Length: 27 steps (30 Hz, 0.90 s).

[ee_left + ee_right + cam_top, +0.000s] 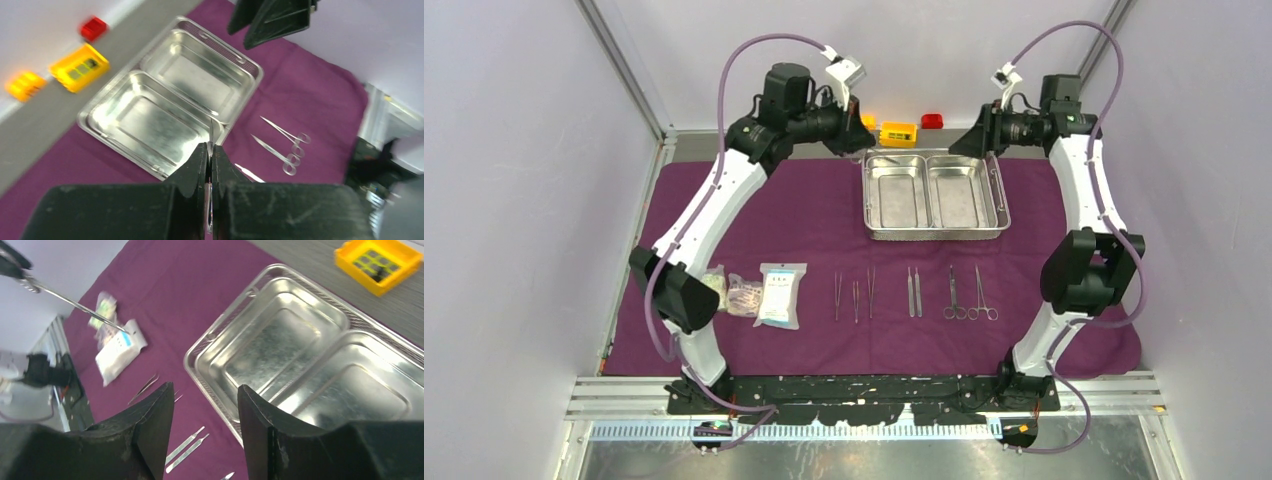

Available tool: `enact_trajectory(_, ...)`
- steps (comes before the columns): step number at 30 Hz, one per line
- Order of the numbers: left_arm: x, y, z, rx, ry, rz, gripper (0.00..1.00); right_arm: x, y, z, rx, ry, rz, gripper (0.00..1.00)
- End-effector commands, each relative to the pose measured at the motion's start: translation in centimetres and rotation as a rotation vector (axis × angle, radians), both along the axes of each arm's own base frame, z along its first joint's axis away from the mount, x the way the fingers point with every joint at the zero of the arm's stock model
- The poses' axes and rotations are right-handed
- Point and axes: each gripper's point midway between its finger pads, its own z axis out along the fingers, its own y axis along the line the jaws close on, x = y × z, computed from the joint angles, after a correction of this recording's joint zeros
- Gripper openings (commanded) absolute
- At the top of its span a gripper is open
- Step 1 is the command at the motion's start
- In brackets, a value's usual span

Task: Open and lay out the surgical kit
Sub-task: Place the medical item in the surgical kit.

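Note:
The dark-purple cloth [804, 215] lies spread flat. The empty two-compartment steel tray [934, 193] sits at its back middle. Tweezers [855, 297], two flat handles [913, 292] and ring-handled scissors and clamps [969, 297] lie in a row at the front. Clear packets [781, 295] lie to their left. My left gripper [856, 140] hangs by the tray's back left corner, shut on a thin steel instrument [211, 132] that also shows in the right wrist view [75, 304]. My right gripper [205, 390] is open and empty above the tray's back right [974, 140].
Yellow [898, 133], red [932, 121] and orange [25, 85] small plastic boxes sit on the grey strip behind the cloth. Metal frame rails run along the left and near edges of the table. Both arms arch over the cloth's sides.

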Motion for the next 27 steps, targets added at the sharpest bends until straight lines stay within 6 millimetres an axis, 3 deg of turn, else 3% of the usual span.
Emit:
enact_trajectory(1,-5.4,-0.2,1.1,-0.115,0.162,-0.138,0.00,-5.7,3.7,2.0,-0.043,-0.124,0.241,0.55)
enact_trajectory(6,-7.5,-0.2,0.2,-0.153,0.233,-0.200,0.00,-11.2,7.5,0.6,-0.086,-0.111,0.423,0.56)
enact_trajectory(11,-8.4,-0.3,-0.8,-0.170,0.258,-0.229,0.00,-15.0,9.8,-0.5,-0.106,-0.093,0.546,0.56)
enact_trajectory(22,-9.4,-0.8,-1.2,-0.233,0.317,-0.297,0.00,-16.9,11.5,-3.2,-0.064,0.014,0.650,0.55)
enact_trajectory(27,-8.9,-0.5,-1.4,-0.257,0.337,-0.290,0.00,-17.8,11.8,-3.2,-0.025,0.045,0.688,0.51)
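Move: Level with the right hand to within about 4 cm nearer the base, some 19 cm to its left and 6 cm above, is the medical item in the left gripper. The right gripper is about 22 cm right of the left hand, 4 cm farther out and 8 cm lower. From the right hand, the tray's middle lies 5 cm ahead, 2 cm left and 22 cm below, and the scalpels some 21 cm back, 9 cm left and 23 cm below. Swinging back and left over the tray, the right hand travels about 20 cm towards the item's free end, sinking a little, its half-open fingers turning some 35 degrees counter-clockwise. The left hand keeps its pinch on the item, draws back about 8 cm and sinks 5 cm while its wrist turns to present the shaft; both slow almost to a stop. ##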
